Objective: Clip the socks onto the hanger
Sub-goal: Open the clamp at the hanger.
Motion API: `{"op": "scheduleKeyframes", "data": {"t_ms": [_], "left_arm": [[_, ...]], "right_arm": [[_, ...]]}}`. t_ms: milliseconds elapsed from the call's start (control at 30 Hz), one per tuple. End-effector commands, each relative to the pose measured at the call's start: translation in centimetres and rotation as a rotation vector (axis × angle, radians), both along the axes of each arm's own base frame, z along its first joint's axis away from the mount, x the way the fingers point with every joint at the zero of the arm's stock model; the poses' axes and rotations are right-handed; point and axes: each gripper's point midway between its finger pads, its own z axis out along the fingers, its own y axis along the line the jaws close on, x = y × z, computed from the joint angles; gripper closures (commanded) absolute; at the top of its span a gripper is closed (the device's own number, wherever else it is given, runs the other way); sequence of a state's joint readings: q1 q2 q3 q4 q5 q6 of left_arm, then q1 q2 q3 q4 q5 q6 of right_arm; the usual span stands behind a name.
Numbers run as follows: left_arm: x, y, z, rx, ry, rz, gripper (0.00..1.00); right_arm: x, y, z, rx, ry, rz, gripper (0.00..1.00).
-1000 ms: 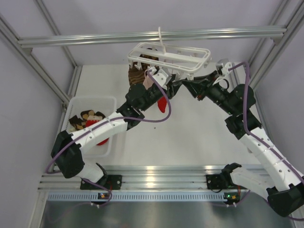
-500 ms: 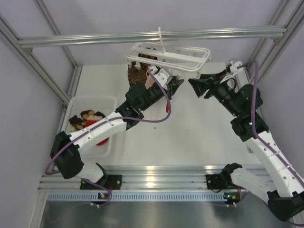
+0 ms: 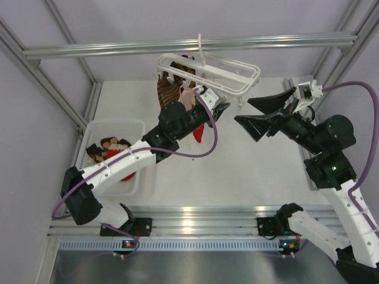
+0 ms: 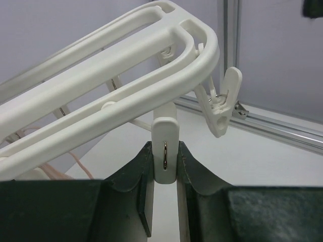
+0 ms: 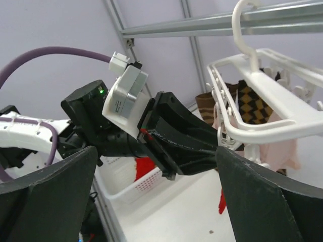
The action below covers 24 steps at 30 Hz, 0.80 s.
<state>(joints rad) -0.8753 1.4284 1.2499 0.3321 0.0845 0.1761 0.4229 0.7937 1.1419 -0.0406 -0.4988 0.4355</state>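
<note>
The white hanger (image 3: 208, 70) hangs by its hook from the aluminium rail, tilted. A brown striped sock (image 3: 170, 92) and a pale pink sock (image 3: 188, 97) dangle from its left end. My left gripper (image 4: 165, 149) is shut on one of the hanger's white clips (image 4: 165, 136), just under the frame (image 4: 126, 65). A red sock (image 3: 200, 131) hangs below that gripper; I cannot tell whether the clip holds it. My right gripper (image 3: 244, 112) stands wide open and empty, to the right of the hanger and apart from it. It faces the left gripper (image 5: 176, 136).
A white bin (image 3: 134, 127) at the left holds more socks, a red one (image 5: 144, 166) among them. A second free clip (image 4: 222, 108) dangles at the hanger's corner. Aluminium posts frame the back corners, and the rail (image 3: 118, 48) crosses above the hanger.
My right gripper opened wide and drew back to the right, away from the hanger. My left gripper closed a little onto the clip, and the hanger tilted slightly.
</note>
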Motion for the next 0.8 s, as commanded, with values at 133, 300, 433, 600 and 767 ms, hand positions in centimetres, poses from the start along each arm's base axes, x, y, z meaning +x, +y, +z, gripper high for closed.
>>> {"op": "scheduleKeyframes", "data": {"t_ms": [133, 300, 433, 600, 767], "left_arm": [[-1.7, 0.0, 2.3, -0.025, -0.025, -0.035, 1.00], [-2.2, -0.1, 2.8, -0.055, 0.012, -0.054, 1.00], [-2.9, -0.3, 3.2, -0.068, 0.021, -0.096, 1.00], [-3.1, -0.2, 3.6, -0.074, 0.012, -0.098, 1.00], [-3.4, -0.1, 3.1, -0.058, -0.021, -0.112, 1.00]], "right_arm": [[1.9, 3.4, 1.2, 0.048, 0.144, 0.119, 0.00], [3.0, 3.6, -0.6, 0.098, 0.191, 0.072, 0.26], [2.3, 3.1, -1.5, 0.138, 0.138, 0.034, 0.36], [3.1, 2.5, -2.6, 0.130, 0.097, -0.035, 0.45], [5.3, 1.7, -2.5, 0.159, 0.056, -0.140, 0.42]]}}
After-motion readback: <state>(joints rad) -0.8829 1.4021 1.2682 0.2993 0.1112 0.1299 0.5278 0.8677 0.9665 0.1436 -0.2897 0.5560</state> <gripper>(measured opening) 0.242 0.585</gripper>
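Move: From the right gripper, wide open, the white clamp under the hanger's near right corner lies about 8 cm ahead, 3 cm left and 5 cm below. The clamp already pinched by the left gripper is some 7 cm ahead, 8 cm left and 6 cm below; the pink sock hangs 10 cm ahead, 15 cm left and 10 cm below. From the left gripper, the corner clamp is level ahead, 5 cm right and a touch higher. Swing the right gripper forward and left, some 4 cm each way, towards the corner clamp, then sink it about 5 cm with the fingers tipping down roughly 15 degrees and partly closing from wide open. Finish with a small forward-right shift, fingertips close by the clamp. Keep the left gripper's pinch on its own clamp, easing slightly back and up. ##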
